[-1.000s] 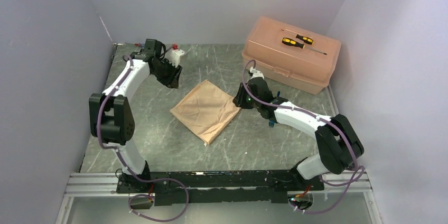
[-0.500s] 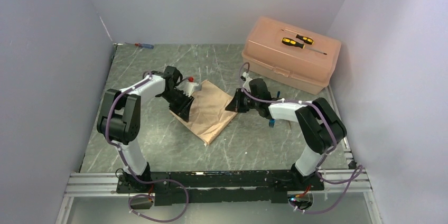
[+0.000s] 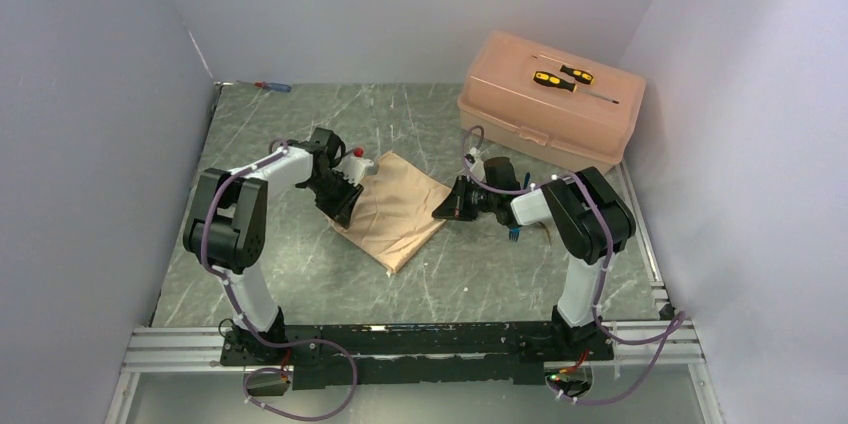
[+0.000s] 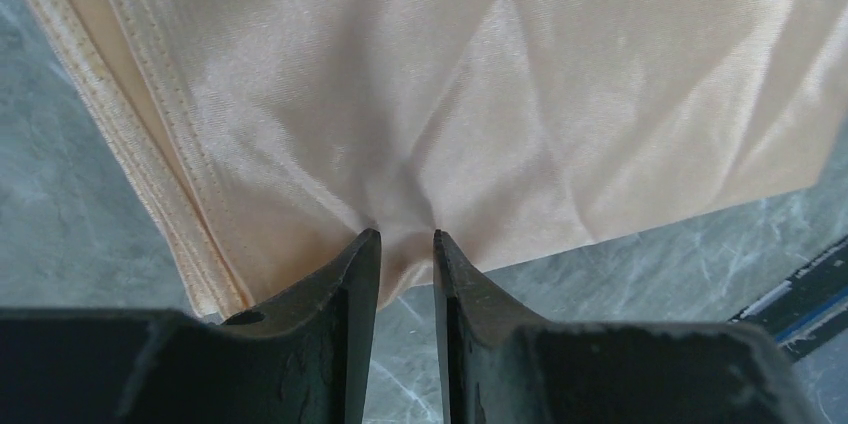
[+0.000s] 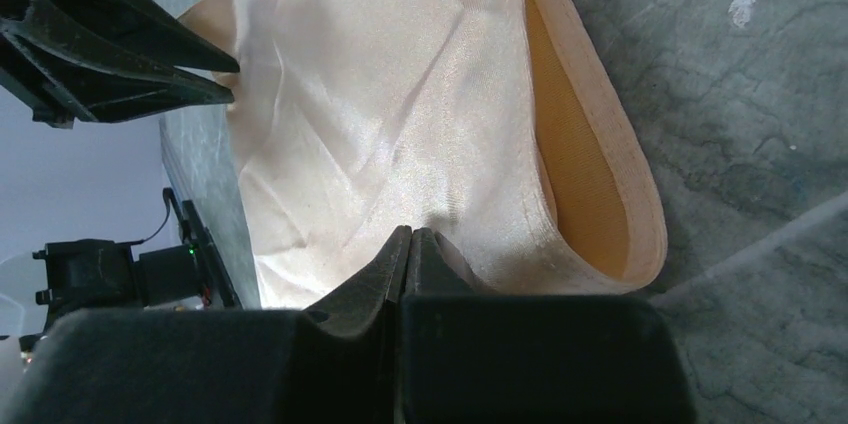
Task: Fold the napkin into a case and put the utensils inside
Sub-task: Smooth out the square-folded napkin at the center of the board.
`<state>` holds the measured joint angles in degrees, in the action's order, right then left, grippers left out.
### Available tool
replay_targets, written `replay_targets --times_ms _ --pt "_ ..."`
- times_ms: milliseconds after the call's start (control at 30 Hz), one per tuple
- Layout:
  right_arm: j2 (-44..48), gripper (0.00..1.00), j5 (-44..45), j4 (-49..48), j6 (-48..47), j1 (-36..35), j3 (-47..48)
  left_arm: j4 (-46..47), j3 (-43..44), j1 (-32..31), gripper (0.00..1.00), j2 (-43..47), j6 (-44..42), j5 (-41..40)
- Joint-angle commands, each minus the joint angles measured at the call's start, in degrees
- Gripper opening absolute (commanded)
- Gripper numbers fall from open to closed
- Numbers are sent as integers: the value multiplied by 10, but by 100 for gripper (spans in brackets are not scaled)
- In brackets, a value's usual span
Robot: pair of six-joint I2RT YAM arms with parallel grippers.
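Note:
The peach-orange napkin point(image 3: 395, 206) lies flat as a folded square in the middle of the table. My left gripper point(image 3: 343, 206) is at its left corner. In the left wrist view the jaws stand narrowly apart with puckered cloth point(image 4: 480, 94) loose between the tips of the left gripper point(image 4: 404, 236). My right gripper point(image 3: 447, 210) is at the napkin's right corner, and the right gripper point(image 5: 408, 232) is shut there on the top layer of the napkin point(image 5: 380, 114), whose edge curls up beside it. A blue part of the utensils point(image 3: 513, 234) shows under the right arm.
A hard pink plastic box point(image 3: 520, 119) stands at the back right with yellow-and-black screwdrivers point(image 3: 560, 77) on its lid. A red-and-blue screwdriver point(image 3: 272, 86) lies at the back left by the wall. Walls close in on three sides.
My left arm swung from the back left down to the napkin's left corner and its jaws narrowed on the cloth. My right gripper shut at the right corner, its arm folding closer.

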<state>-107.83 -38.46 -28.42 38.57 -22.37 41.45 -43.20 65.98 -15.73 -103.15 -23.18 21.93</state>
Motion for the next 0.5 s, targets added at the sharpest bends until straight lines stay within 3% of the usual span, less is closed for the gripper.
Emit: replay_targets --times_ms 0,167,267,467 --pt "0 0 16 -15 -22 4 -1 30 -11 0 32 3 13 -51" --pt "42 0 36 9 -31 -10 1 46 -14 3 32 25 30 -50" --pt "89 1 101 101 -78 -100 46 47 -13 2 33 30 32 -41" --pt "49 0 34 16 -26 -182 60 51 -21 3 33 18 37 -30"
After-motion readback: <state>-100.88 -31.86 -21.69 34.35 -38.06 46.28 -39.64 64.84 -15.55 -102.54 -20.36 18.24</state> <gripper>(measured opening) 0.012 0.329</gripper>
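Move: The right fingertips stay down on the napkin's right-hand corner. The napkin's middle lies about 8 cm to the left and 1 cm ahead, 1 cm lower; its near corner is some 8 cm to the left and 12 cm back. The fork lies about 16 cm to the right and 2 cm ahead. From the left hand, on the cloth by the left corner, the napkin's middle is about 9 cm to the right, 2 cm ahead and 1 cm lower. Leftward and back, after holding still at first, the shut right fingers come off the right corner and speed up over the near half of the napkin, about 8 cm left and 5 cm back while rising some 5 cm, swinging roughly 10 degrees counter-clockwise. The left hand keeps its part-open fingertips on the cloth near the left corner, easing about 1 cm forward. ##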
